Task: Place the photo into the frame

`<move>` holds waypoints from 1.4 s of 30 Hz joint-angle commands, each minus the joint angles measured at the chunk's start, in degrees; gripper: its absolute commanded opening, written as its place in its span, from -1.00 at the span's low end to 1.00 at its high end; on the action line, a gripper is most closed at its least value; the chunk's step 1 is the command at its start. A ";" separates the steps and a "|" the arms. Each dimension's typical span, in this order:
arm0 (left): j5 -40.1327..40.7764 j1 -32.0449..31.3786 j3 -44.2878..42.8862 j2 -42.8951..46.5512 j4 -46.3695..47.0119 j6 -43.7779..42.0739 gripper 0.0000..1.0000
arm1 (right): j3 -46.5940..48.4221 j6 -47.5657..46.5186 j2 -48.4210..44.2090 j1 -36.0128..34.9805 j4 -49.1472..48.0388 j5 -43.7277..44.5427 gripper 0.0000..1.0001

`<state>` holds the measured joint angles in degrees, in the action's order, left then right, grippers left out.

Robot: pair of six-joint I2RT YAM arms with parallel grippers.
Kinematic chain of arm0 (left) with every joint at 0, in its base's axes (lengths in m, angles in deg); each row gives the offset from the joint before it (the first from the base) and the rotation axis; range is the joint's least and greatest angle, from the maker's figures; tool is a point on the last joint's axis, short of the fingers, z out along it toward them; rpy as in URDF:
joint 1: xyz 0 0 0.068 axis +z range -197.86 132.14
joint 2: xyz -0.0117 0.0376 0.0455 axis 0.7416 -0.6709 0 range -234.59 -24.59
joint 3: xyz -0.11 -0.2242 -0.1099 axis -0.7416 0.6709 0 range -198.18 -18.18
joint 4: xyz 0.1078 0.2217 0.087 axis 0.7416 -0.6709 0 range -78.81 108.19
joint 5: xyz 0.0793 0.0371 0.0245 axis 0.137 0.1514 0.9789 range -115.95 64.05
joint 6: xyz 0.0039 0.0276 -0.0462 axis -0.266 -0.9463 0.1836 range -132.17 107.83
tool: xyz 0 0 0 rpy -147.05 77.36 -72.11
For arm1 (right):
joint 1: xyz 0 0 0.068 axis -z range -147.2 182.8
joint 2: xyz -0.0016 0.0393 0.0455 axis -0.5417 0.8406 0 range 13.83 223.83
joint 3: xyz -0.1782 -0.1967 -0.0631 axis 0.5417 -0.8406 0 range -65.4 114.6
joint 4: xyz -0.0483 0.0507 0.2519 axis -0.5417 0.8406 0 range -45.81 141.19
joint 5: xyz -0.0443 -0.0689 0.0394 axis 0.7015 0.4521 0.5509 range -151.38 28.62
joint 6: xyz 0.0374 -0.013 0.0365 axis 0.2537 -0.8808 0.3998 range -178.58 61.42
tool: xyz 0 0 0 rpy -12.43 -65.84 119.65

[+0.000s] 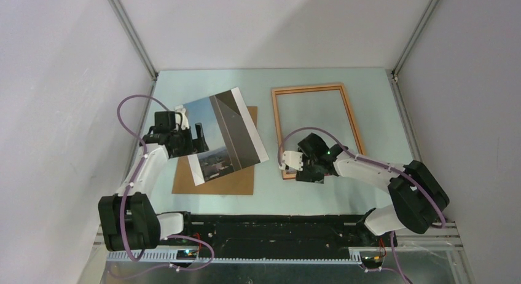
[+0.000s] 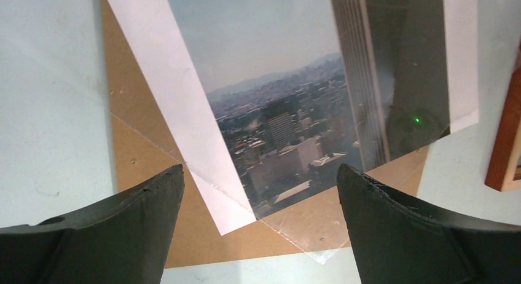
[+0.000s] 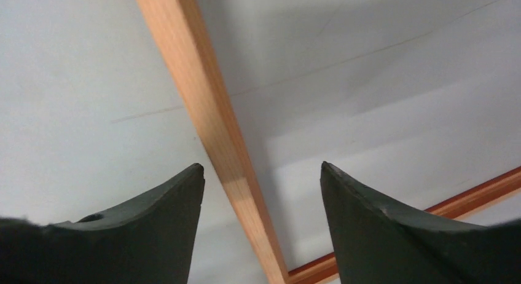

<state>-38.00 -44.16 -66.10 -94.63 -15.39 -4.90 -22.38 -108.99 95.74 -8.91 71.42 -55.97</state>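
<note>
The photo (image 1: 224, 133) of sky, tower and city, with white side borders, lies askew on a flat brown backing board (image 1: 242, 181). My left gripper (image 1: 195, 136) hovers at its left edge, open and holding nothing. In the left wrist view the photo (image 2: 276, 81) fills the top, and its near corner shows between the spread fingers of the left gripper (image 2: 261, 173). The frame (image 1: 307, 88) lies flat to the right. My right gripper (image 1: 301, 170) is at its near left corner, open. In the right wrist view the frame's rail (image 3: 209, 112) runs between the fingers of the right gripper (image 3: 261, 167), untouched.
A clear sheet (image 2: 319, 235) lies over the photo and the backing board (image 2: 141, 155), with one corner past the board's near edge. The frame's edge (image 2: 507, 142) shows at the right of the left wrist view. White walls enclose the pale table (image 1: 368, 112).
</note>
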 commanded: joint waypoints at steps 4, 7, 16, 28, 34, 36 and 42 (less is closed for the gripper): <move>2.30 4.28 0.31 0.00 0.97 -0.78 0.97 | 13.83 11.30 -1.31 1.46 2.27 -11.89 0.74; 2.05 7.19 0.22 -0.86 0.28 -0.48 0.97 | 20.71 16.29 1.65 1.69 1.75 -14.71 0.80; 0.82 12.81 -1.54 -6.08 -1.84 -1.43 0.97 | 45.81 30.63 23.11 3.59 5.80 -25.97 0.99; -4.32 17.26 -3.53 -14.31 -2.17 1.02 0.97 | 69.85 41.31 44.01 4.71 9.94 -35.26 0.97; -4.76 18.13 -5.93 -17.57 -2.10 2.23 0.97 | 74.13 44.77 49.96 6.20 11.70 -37.85 0.95; -5.55 18.21 -6.80 -18.73 -2.10 2.41 0.97 | 75.06 45.47 51.26 6.72 12.13 -38.14 0.94; -9.44 18.20 -8.18 -22.07 -2.12 3.10 0.97 | 77.37 46.58 54.22 7.81 13.16 -38.80 0.93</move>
<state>-43.84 -26.48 -72.44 -115.31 -17.49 -3.06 51.35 -64.34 148.35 -1.92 83.35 -92.95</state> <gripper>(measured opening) 0.985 0.969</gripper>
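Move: The photo's middle lies about 12 cm ahead of the right hand, 33 cm to its left and 3 cm below; the frame's centre is some 14 cm ahead, about level sideways and 2 cm lower. From the left hand, the photo's middle is roughly 6 cm ahead, 6 cm right and 10 cm below, with the backing board's middle about 1 cm ahead, 4 cm right and equally low. Fingers opening wide, the right hand comes off the frame's near bar and arcs up over the frame's left side, some 23 cm left and 15 cm forward, then sinks above the photo's right edge, rolling until its fingers point left and down. The left hand, still open, goes left and down towards the photo's left edge, turning slightly counter-clockwise and tipping down. ##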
